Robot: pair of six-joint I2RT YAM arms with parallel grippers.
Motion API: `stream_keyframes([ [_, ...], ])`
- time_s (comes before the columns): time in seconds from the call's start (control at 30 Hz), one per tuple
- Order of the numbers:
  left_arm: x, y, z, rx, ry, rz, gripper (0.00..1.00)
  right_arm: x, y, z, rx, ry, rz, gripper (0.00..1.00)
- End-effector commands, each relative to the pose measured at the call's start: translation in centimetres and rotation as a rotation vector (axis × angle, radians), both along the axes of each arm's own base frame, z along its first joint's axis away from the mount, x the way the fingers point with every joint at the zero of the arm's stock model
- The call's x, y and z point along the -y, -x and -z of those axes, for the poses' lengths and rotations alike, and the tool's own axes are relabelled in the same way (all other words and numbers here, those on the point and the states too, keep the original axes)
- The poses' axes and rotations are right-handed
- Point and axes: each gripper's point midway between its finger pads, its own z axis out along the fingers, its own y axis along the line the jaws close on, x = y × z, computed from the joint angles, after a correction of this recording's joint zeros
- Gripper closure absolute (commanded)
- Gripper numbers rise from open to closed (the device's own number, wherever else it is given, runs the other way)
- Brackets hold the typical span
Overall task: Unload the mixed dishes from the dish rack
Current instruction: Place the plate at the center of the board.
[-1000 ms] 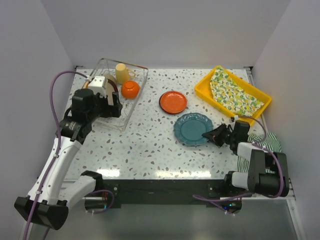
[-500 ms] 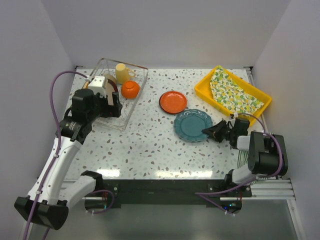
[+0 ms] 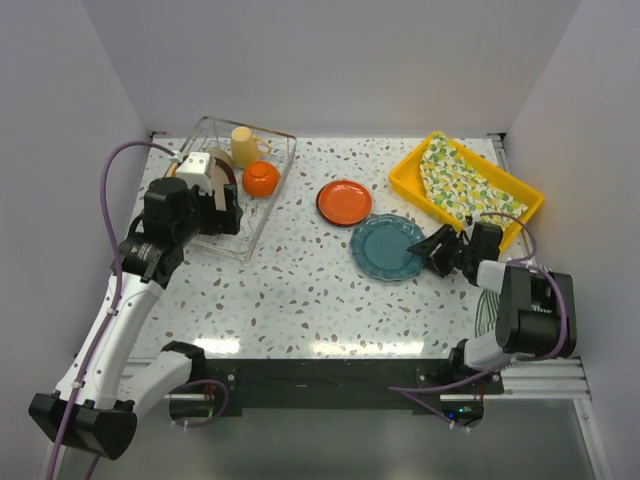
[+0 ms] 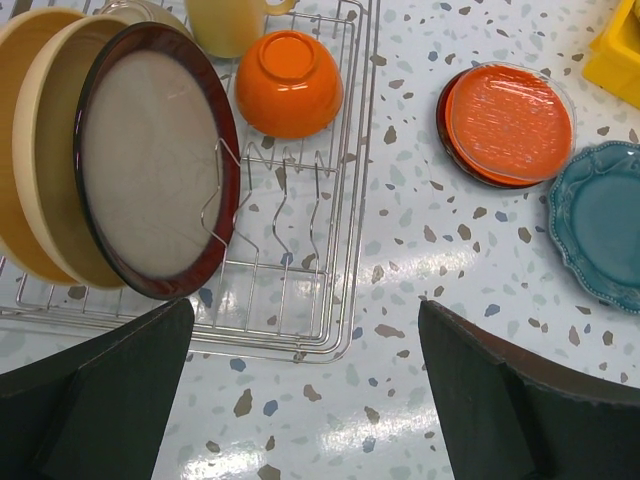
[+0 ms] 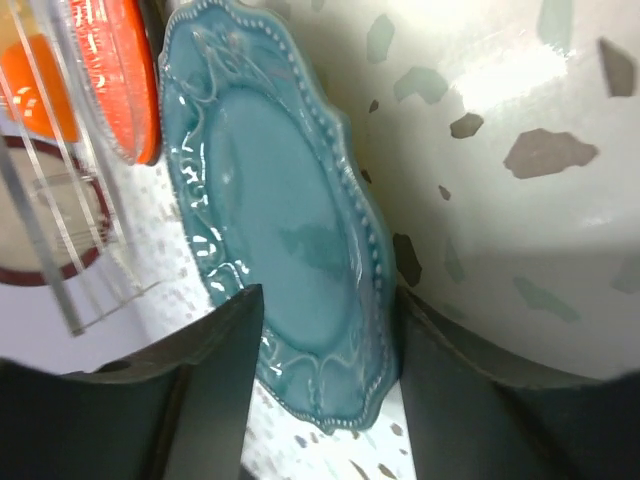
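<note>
The dish rack (image 3: 262, 222) (image 4: 330, 300) stands at the back left. It holds a dark brown plate with a cream face (image 4: 150, 165), tan plates (image 4: 40, 170), an orange bowl (image 3: 261, 178) (image 4: 288, 82) and a cream mug (image 3: 243, 145). An orange plate (image 3: 345, 203) (image 4: 508, 122) and a teal plate (image 3: 385, 247) (image 5: 280, 230) lie on the table. My left gripper (image 3: 212, 207) (image 4: 300, 400) hangs open over the rack's near edge. My right gripper (image 3: 432, 246) (image 5: 325, 390) is open, its fingers either side of the teal plate's right rim.
A yellow tray (image 3: 410, 178) with a lemon-print cloth (image 3: 465, 185) sits at the back right, just behind my right arm. A striped towel (image 3: 488, 312) lies at the table's right edge.
My right gripper has gone from shut on the teal plate's rim to open, after carrying the plate slightly back. The left arm has stayed still.
</note>
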Motion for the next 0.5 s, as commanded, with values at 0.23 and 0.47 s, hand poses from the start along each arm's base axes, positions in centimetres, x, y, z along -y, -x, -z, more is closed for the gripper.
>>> stream_keyframes([
  [0.23, -0.8, -0.8, -1.9, 0.053, -0.043, -0.023, 0.0, 4.0, 3.3, -1.2, -0.095, 0.305, 0.062, 0.08],
  [0.47, -1.6, -1.5, -1.9, 0.044, -0.07, -0.071, 0.0, 3.3, 3.6, -4.7, 0.007, 0.385, 0.039, 0.02],
])
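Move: The teal plate lies on the table with its near-right rim between the right hand's half-open fingers, its middle about 7 cm to the left, level fore-and-aft and 2 cm below. The stacked red plates sit some 10 cm farther out and 16 cm left of that hand, the yellow tray about 14 cm ahead and 10 cm right. From the left hand the teal plate is roughly 34 cm right, 2 cm ahead and 24 cm down. The right hand opens wide off the teal plate's rim, backing rightward and up about 5 cm, rolling left-side-down. ##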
